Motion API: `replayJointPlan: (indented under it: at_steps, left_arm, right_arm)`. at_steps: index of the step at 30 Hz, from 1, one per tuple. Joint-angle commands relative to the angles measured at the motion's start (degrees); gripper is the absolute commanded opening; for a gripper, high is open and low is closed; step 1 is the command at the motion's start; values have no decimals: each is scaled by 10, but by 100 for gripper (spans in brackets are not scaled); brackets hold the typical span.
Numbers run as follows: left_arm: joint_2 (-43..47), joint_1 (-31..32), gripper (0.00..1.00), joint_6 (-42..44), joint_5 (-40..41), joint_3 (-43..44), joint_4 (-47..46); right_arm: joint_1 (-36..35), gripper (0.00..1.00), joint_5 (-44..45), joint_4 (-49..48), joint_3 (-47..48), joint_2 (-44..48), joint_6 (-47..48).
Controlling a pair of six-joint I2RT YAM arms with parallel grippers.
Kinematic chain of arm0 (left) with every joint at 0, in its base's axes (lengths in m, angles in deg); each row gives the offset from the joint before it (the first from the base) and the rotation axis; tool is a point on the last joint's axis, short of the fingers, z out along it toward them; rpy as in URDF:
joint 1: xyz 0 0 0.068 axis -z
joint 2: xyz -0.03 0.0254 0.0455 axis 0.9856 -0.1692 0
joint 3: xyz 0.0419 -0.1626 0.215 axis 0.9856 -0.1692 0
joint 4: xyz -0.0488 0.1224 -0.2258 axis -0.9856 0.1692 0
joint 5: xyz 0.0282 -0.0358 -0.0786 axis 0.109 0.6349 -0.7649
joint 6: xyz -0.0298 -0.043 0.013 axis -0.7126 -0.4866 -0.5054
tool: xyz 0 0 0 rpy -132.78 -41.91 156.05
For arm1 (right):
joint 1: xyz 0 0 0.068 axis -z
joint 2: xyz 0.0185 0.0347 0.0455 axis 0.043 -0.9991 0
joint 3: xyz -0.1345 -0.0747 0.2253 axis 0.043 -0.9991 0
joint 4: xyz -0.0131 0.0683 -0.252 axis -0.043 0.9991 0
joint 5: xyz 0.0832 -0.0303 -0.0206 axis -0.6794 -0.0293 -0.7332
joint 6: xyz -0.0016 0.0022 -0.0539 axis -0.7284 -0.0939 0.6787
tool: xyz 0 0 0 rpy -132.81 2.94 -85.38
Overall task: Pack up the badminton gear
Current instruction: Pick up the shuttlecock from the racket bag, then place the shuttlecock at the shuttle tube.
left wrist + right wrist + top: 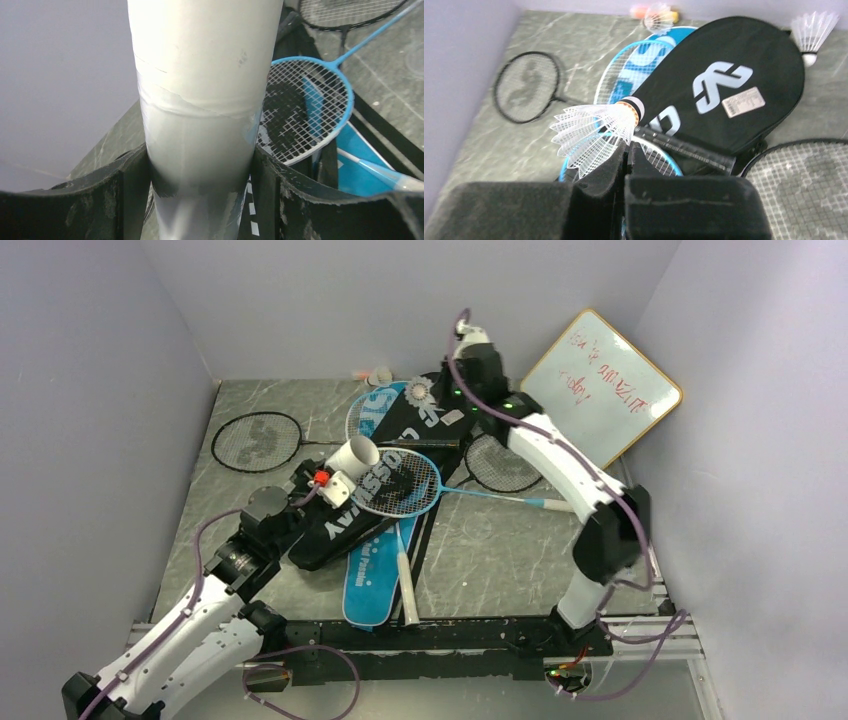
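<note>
My right gripper point(628, 150) is shut on the mesh skirt of a white shuttlecock point(596, 131), held above the black bag point(724, 85). From above, that shuttlecock point(418, 392) hangs at the far end of the black bag point(400, 470), which lies across the blue bag point(372, 580). A light-blue racket point(400, 483) rests on the black bag. Black rackets lie at the left point(257, 441) and right point(503, 465). My left gripper point(200, 165) grips the white tube point(205, 75), a jaw on each side. Other shuttlecocks lie by the back wall point(656, 15) and beside the bag point(814, 32).
An orange-rimmed whiteboard point(600, 385) with red writing leans against the right wall. Grey walls close in the marbled table point(500, 550) on three sides. A second light-blue racket head point(624, 65) sticks out from under the black bag.
</note>
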Motion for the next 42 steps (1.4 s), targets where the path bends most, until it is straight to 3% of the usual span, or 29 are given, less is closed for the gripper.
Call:
replayJointPlan:
  at_steps: [1, 7, 16, 22, 30, 38, 42]
  left_arm:
    - [-1, -4, 56, 6, -81, -6, -58]
    - [-22, -6, 54, 20, -156, -2, -50]
    - [-35, -7, 53, 29, -232, 5, -48]
    - [-23, -8, 53, 29, -271, 1, -59]
    - [-15, -8, 53, 28, -295, 1, -61]
    - [-18, -8, 53, 28, -359, -1, -72]
    - [-22, -8, 53, 29, -361, 0, -71]
  right_arm:
    - [36, 0, -183, 16, -80, 116, -60]
    - [50, 0, -228, 15, -209, 297, -83]
    - [51, 0, -426, 13, -257, 400, -69]
    - [51, 0, -518, 17, -255, 392, -75]
    - [50, 0, -592, -57, -308, 379, -117]
    - [8, 0, -557, -105, -333, 340, -128]
    - [-19, 9, -520, -75, -320, 316, -100]
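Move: I hold the shuttlecock in my right hand; the open mouth of the tube in my left hand lies roughly 16 cm back and 16 cm to the left of it, about 2 cm higher. Some 20 cm below my right hand lie the blue racket's head, about 9 cm back and 6 cm left, and the black racket's handle, roughly 2 cm ahead and 1 cm left. From my left hand the shuttlecock is about 22 cm ahead, 22 cm right and roughly level. Keeping my pinch on the feathers, I pull my right hand back about 25 cm, rising 9 cm on the way and then sinking 6 cm, while the wrist turns some 45 degrees counter-clockwise so the cork leads left into the tube's mouth. My left hand keeps its grip on the tube and brings it about 8 cm right and 5 cm back, swinging it 30 degrees clockwise to face the shuttlecock. ##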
